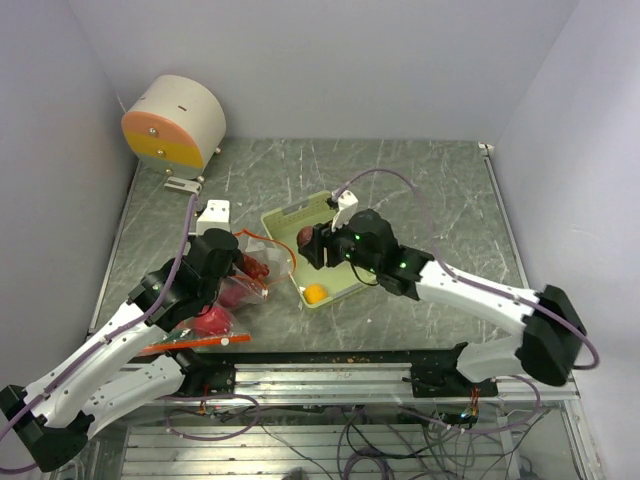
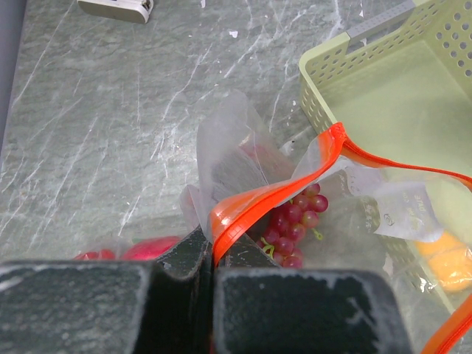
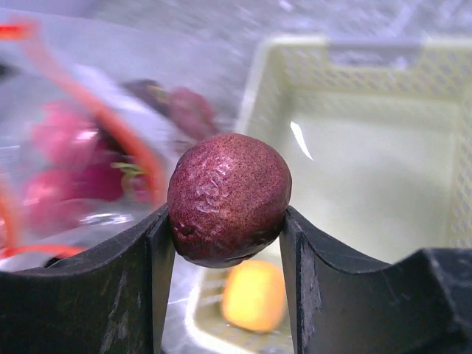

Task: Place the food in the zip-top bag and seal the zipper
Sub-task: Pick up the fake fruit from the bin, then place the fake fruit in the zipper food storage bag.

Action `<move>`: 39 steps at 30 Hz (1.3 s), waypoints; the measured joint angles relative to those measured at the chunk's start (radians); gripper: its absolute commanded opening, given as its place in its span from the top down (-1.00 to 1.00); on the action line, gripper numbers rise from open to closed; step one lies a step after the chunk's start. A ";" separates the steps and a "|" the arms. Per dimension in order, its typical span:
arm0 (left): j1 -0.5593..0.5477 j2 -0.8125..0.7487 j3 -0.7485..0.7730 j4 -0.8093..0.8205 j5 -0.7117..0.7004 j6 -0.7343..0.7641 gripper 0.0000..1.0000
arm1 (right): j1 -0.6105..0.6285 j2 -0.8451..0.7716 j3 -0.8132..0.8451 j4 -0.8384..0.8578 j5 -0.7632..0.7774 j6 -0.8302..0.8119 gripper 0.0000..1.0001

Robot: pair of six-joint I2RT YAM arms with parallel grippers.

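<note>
My right gripper (image 3: 227, 219) (image 1: 308, 246) is shut on a dark purple-red round fruit (image 3: 228, 198), held above the left part of the pale green tray (image 3: 383, 192) (image 1: 290, 215). An orange (image 3: 253, 295) (image 1: 315, 293) lies in the tray's near corner. The clear zip-top bag (image 1: 232, 292) with its orange zipper strip (image 2: 295, 184) lies left of the tray. My left gripper (image 2: 214, 254) (image 1: 247, 266) is shut on the bag's zipper rim, holding the mouth up. Inside the bag I see a purple grape bunch (image 2: 295, 221) and pink-red fruit (image 2: 147, 249).
A round beige and orange drum (image 1: 175, 125) stands at the back left corner. A small white block (image 1: 213, 212) (image 2: 114, 7) is part of my left gripper. Grey walls close in the marbled table (image 1: 430, 190) on three sides.
</note>
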 measured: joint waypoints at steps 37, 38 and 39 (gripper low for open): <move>0.000 0.006 0.000 0.002 0.026 -0.004 0.86 | 0.199 -0.169 0.070 0.021 0.115 -0.078 -0.72; 0.000 0.004 0.000 0.002 0.026 -0.004 0.86 | 0.196 -0.187 0.058 -0.011 0.148 -0.060 -0.72; 0.000 0.000 0.000 0.002 0.026 -0.004 0.86 | 0.192 -0.194 0.050 -0.045 0.171 -0.043 -0.71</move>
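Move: The open bag's mouth, where the held dark fruit is to go, lies about 10 cm left of the right hand, 4 cm nearer the base and about level with it. The grapes in the bag are some 12 cm left, 1 cm back and 9 cm lower; the orange sits 6 cm back, 2 cm right and 14 cm below. From the left hand, the mouth's middle is about 7 cm right, 2 cm back and slightly lower. The right fingers let go of the dark fruit inside the bag's mouth. First the right hand lifts it back and up about 9 cm, turning some 20 degrees counter-clockwise, then goes left and dips 4 cm to release. With fingers wide, the hand rises and draws about 9 cm right, turning back, while the left keeps pinching the bag's edge. ##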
